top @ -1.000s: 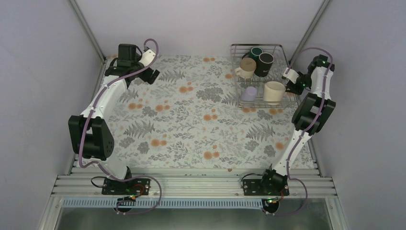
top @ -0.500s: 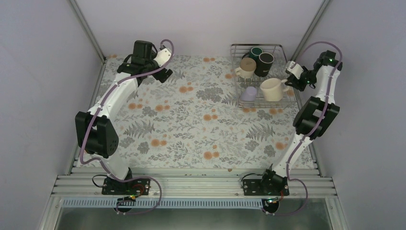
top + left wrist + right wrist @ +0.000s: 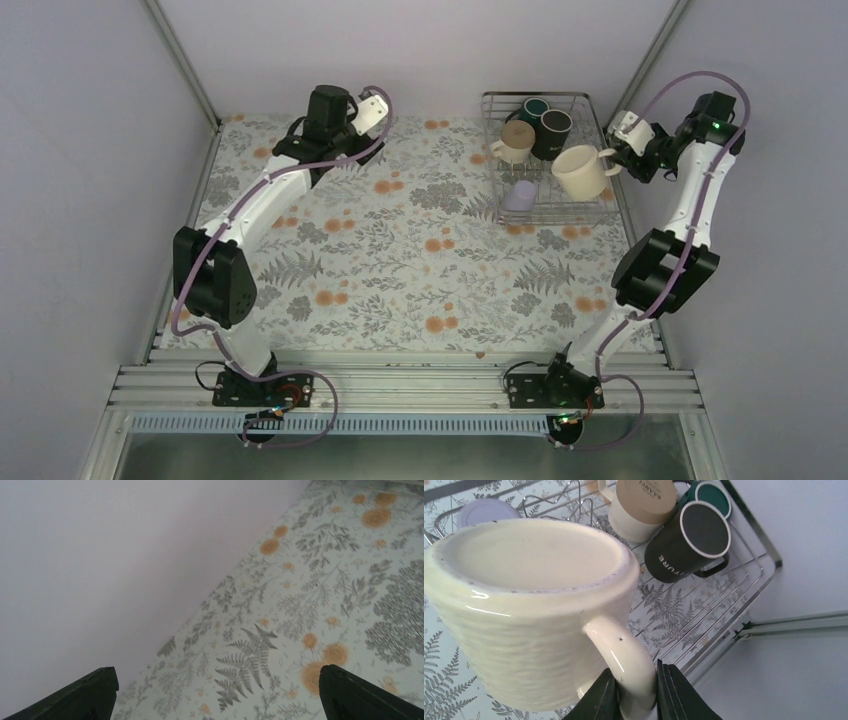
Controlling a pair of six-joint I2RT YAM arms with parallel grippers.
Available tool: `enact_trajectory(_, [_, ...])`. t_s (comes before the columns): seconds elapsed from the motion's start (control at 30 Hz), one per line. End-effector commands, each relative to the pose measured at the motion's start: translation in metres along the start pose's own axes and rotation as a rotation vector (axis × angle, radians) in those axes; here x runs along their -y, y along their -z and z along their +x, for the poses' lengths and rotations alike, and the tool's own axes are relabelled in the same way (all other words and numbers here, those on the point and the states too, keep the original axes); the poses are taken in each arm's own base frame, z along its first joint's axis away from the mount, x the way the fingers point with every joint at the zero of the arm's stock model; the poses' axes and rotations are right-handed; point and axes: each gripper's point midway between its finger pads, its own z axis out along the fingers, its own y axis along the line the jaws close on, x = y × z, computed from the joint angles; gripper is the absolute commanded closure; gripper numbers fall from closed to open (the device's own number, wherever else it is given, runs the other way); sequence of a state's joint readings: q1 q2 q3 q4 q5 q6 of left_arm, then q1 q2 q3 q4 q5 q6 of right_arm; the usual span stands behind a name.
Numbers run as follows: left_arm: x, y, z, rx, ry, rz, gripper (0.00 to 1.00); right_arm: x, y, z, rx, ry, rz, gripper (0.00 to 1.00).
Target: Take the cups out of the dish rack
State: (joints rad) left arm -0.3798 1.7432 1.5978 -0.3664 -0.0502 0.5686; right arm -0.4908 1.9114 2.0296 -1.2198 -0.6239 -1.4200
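The wire dish rack stands at the table's far right. My right gripper is shut on the handle of a cream mug and holds it lifted above the rack; the mug fills the right wrist view, bottom up, its handle between my fingertips. In the rack sit another cream mug, a black mug, a dark green mug and a lavender cup. My left gripper is open and empty over the far middle of the table, its fingers wide apart.
The flowered table cover spreads to the left of the rack. Grey walls close the back and both sides. A metal corner post stands right behind the rack, near my right arm.
My right gripper has lifted the cream mug up out of the rack's near right corner. My left arm has swung right along the back wall toward the rack.
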Motion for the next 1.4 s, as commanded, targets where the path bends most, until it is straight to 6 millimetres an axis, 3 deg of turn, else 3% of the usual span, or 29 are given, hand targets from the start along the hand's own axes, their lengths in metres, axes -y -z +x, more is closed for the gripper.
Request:
enact_trajectory(0.0, [-0.022, 0.008, -0.021, 0.058, 0.005, -0.146, 0.0, -0.01, 0.035, -0.07, 0.125, 0.103, 0.064, 0.96])
enact_trajectory(0.17, [-0.048, 0.013, -0.021, 0.045, 0.026, -0.283, 0.0, -0.041, 0.023, -0.118, 0.079, 0.227, 0.056, 0.96])
enact_trajectory(0.33, [-0.081, 0.032, -0.012, 0.019, 0.019, -0.456, 0.0, -0.063, 0.003, -0.171, 0.028, 0.359, 0.09, 0.97])
enact_trajectory(0.5, [-0.139, 0.066, 0.017, -0.043, 0.037, -0.647, 0.0, -0.077, -0.03, -0.208, -0.084, 0.525, 0.176, 0.96])
enact_trajectory(0.67, [-0.202, 0.116, 0.056, -0.127, 0.058, -0.841, 0.0, -0.106, -0.07, -0.243, -0.197, 0.78, 0.288, 0.96])
enact_trajectory(0.87, [-0.241, 0.164, 0.096, -0.192, 0.076, -0.967, 0.0, -0.129, -0.102, -0.29, -0.25, 0.933, 0.358, 0.96])
enact_trajectory(1.0, [-0.25, 0.181, 0.116, -0.222, 0.077, -0.999, 0.0, -0.149, -0.132, -0.296, -0.303, 1.063, 0.405, 0.96])
enact_trajectory(1.1, [-0.251, 0.19, 0.127, -0.246, 0.063, -1.026, 0.0, -0.161, -0.154, -0.286, -0.384, 1.178, 0.455, 0.96])
enact_trajectory(1.37, [-0.268, 0.22, 0.152, -0.294, 0.089, -1.115, 0.0, -0.166, -0.199, -0.291, -0.566, 1.359, 0.586, 0.96])
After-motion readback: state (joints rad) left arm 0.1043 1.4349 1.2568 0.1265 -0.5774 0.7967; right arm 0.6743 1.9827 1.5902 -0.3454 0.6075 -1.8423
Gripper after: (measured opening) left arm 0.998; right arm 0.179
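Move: I hold the cream mug by its handle in my right hand, still high over the rack's right side. The open table left of the rack, where I take it, is about 38 cm left, 4 cm ahead and 22 cm below. The purple cup stands roughly 18 cm left and 6 cm ahead, the tan-bottomed cup 20 left and 20 ahead, the black mug 9 left and 21 ahead. That open spot is some 18 cm right of my left hand, 2 cm back and 24 cm lower. I carry the mug left across the rack about 38 cm, rising some 5 cm first, then sinking towards the open table while rolling my wrist some 80 degrees, left side dipping, to turn the bottom-up mug over; my fingers keep the handle. Meanwhile my empty, open left hand swings about 33 cm left and 10 cm up, out of the way, turning outward and tipping up. ##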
